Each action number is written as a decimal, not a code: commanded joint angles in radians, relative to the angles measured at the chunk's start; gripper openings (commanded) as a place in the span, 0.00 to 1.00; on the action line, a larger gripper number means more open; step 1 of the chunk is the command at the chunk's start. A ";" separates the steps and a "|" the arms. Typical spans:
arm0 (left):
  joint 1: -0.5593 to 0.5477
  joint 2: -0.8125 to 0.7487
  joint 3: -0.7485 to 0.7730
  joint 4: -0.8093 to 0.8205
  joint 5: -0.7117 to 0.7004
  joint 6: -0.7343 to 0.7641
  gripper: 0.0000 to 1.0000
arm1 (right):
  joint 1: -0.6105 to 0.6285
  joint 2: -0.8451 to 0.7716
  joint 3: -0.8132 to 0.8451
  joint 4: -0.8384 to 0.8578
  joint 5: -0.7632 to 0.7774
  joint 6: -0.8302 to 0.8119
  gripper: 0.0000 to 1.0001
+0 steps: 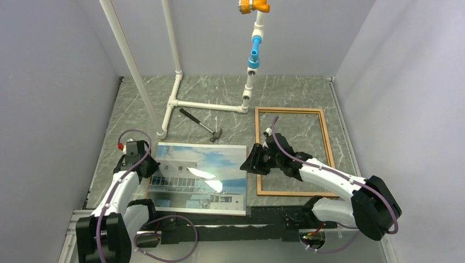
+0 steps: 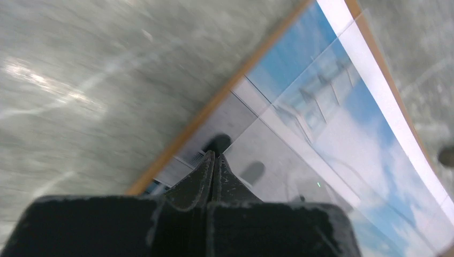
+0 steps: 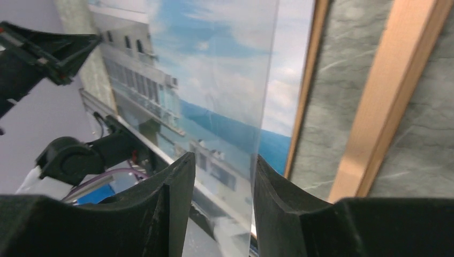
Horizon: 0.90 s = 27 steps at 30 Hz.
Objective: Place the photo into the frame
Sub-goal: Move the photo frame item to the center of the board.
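The photo (image 1: pixel 186 186) of a white building and blue sky lies flat at the near left, on a brown backing board (image 2: pixel 214 103). A clear sheet (image 3: pixel 235 107) lies over it, with its right edge lifted. My left gripper (image 1: pixel 149 167) is shut, its tips (image 2: pixel 214 158) pressed together at the stack's left edge. I cannot tell whether an edge is pinched. My right gripper (image 1: pixel 249 160) is open at the right edge, and the raised clear sheet stands between its jaws (image 3: pixel 224 158). The orange-brown frame (image 1: pixel 327 143) lies empty to the right, one rail (image 3: pixel 391 96) just beyond.
A hammer (image 1: pixel 202 126) lies behind the photo. White pipework (image 1: pixel 205 105) stands at the back, with a blue and orange fitting (image 1: pixel 254 55) on its upright. Grey walls close in the table on the left, right and back.
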 commanded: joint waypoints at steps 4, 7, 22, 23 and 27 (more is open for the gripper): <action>-0.063 -0.022 -0.028 -0.030 0.307 -0.052 0.00 | 0.011 -0.094 -0.009 0.055 -0.038 0.062 0.45; -0.119 -0.017 -0.036 -0.003 0.333 -0.088 0.00 | 0.002 -0.119 -0.006 0.005 -0.021 0.054 0.45; -0.373 0.034 0.051 -0.005 0.211 -0.117 0.01 | -0.131 -0.321 0.011 -0.540 0.289 -0.093 0.83; -0.387 0.038 0.053 0.007 0.214 -0.114 0.00 | -0.151 -0.328 0.017 -0.558 0.324 -0.098 0.88; -0.439 0.038 0.063 0.033 0.199 -0.105 0.00 | -0.198 -0.330 0.070 -0.623 0.383 -0.132 0.95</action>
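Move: The clear sheet lies over the photo, its left edge right at my shut left fingertips. Its middle is about 22 cm to their right, 5 cm back and a centimetre below; the photo's middle is some 19 cm right and 6 cm back. From my right hand the sheet's middle is about 22 cm left, level with it and 6 cm below, and the empty frame's middle is about 18 cm right, 11 cm ahead, also below. With my left fingers shut and kept low, I sweep about 12 cm to the right, pushing the clear sheet by its left edge across the photo towards the frame, the wrist turning some 25 degrees clockwise. My right hand first lifts about 3 cm, then draws back some 12 cm to the right over the frame's opening while sinking 4 cm, its fingers going from half to wide open. ##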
